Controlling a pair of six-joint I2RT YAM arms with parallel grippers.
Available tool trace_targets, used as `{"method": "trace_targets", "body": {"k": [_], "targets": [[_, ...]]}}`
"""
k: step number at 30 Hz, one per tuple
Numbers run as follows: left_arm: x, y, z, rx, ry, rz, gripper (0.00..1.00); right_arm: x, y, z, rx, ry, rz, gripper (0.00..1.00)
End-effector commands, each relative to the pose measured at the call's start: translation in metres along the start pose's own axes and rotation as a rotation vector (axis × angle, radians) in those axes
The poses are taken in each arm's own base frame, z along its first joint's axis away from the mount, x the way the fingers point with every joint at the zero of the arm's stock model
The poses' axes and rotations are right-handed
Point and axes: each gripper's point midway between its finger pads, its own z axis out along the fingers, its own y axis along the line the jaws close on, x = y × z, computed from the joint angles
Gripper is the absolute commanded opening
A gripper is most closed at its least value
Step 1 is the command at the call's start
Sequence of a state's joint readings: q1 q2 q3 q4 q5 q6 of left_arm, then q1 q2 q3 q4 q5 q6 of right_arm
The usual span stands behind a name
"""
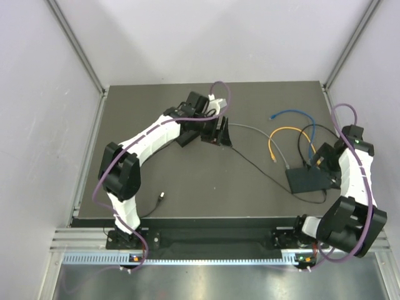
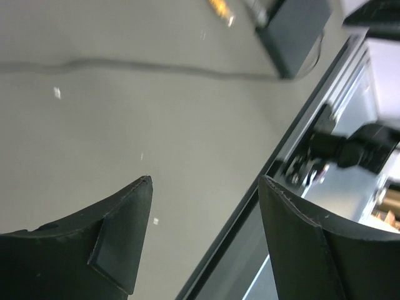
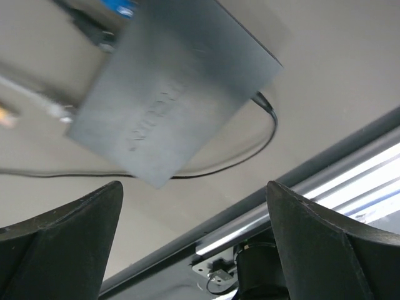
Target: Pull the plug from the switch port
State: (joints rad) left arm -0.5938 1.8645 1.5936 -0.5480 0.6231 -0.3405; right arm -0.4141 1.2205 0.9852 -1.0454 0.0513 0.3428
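The switch (image 1: 307,180) is a flat matte black box at the right of the dark table; it also shows as a switch (image 3: 175,94) in the right wrist view. Along its far edge sit a blue plug (image 3: 122,6), a dark plug (image 3: 94,34) and a pale plug (image 3: 59,111). The switch port itself faces away and is hidden. My right gripper (image 1: 322,157) (image 3: 194,184) hovers open just over the box's near side, holding nothing. My left gripper (image 1: 223,132) (image 2: 205,178) is open at the table's middle back, pointing right, far from the switch (image 2: 294,34).
Blue cable (image 1: 290,115), yellow cable (image 1: 281,133) with a loose plug end (image 1: 273,156), and grey cable (image 1: 256,130) loop behind the switch. A thin black cord (image 1: 250,164) crosses the table to a small connector (image 1: 161,197) near the front edge. Walls enclose the table.
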Motion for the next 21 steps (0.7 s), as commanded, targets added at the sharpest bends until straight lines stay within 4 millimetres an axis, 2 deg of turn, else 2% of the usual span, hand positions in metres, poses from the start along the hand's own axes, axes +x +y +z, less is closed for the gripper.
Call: {"method": "trace_targets", "body": {"k": [1, 2, 6, 7, 14, 17, 19, 21], "targets": [[0.012, -0.011, -0.026, 0.011, -0.001, 0.097, 0.73, -0.006, -0.009, 0.014, 0.011, -0.016, 0.056, 0.97], [0.013, -0.011, -0.029, 0.009, -0.002, 0.105, 0.73, -0.003, -0.014, 0.021, 0.019, 0.003, 0.064, 0.96], [0.014, -0.004, -0.037, 0.009, -0.005, 0.105, 0.73, 0.0, -0.012, 0.036, 0.004, 0.023, 0.075, 0.95], [0.012, -0.002, -0.04, 0.012, -0.011, 0.095, 0.73, 0.006, -0.012, 0.042, 0.002, 0.041, 0.081, 0.93], [0.005, -0.007, -0.049, 0.012, -0.03, 0.089, 0.73, 0.008, 0.003, 0.067, -0.058, 0.092, 0.095, 0.86], [0.008, -0.005, -0.049, 0.002, -0.029, 0.081, 0.73, 0.008, 0.007, 0.072, -0.078, 0.095, 0.1, 0.81], [0.01, -0.004, -0.05, -0.003, -0.027, 0.074, 0.72, 0.01, 0.016, 0.074, -0.13, 0.105, 0.105, 0.75], [0.01, -0.004, -0.048, -0.004, -0.026, 0.067, 0.72, 0.012, 0.028, 0.074, -0.171, 0.111, 0.119, 0.75]]}}
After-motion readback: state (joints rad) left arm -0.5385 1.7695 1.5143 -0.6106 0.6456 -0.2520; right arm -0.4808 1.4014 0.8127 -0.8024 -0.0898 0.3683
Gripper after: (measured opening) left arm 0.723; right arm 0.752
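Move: Almost directly under the empty right hand lies the black switch, its middle about 12 cm down, 2 cm to the left and 1 cm ahead. On its far edge the black plug sits some 7 cm ahead and 4 cm left of the hand, the grey plug about 6 cm ahead and 10 cm left, the loose yellow plug roughly 8 cm ahead and 15 cm left. From the left hand the switch is about 35 cm right, 11 cm back and 18 cm below. Sinking some 7.5 cm, the right hand comes down over the switch, first easing back a little, then forward again, while it rolls about 10 degrees left side up and its fingers narrow from nearly wide to about three quarters open; contact can't be made out. The empty left hand dips back 2 cm, then returns partway, shifting 3.5 cm left, away from the switch, its opening unchanged. ##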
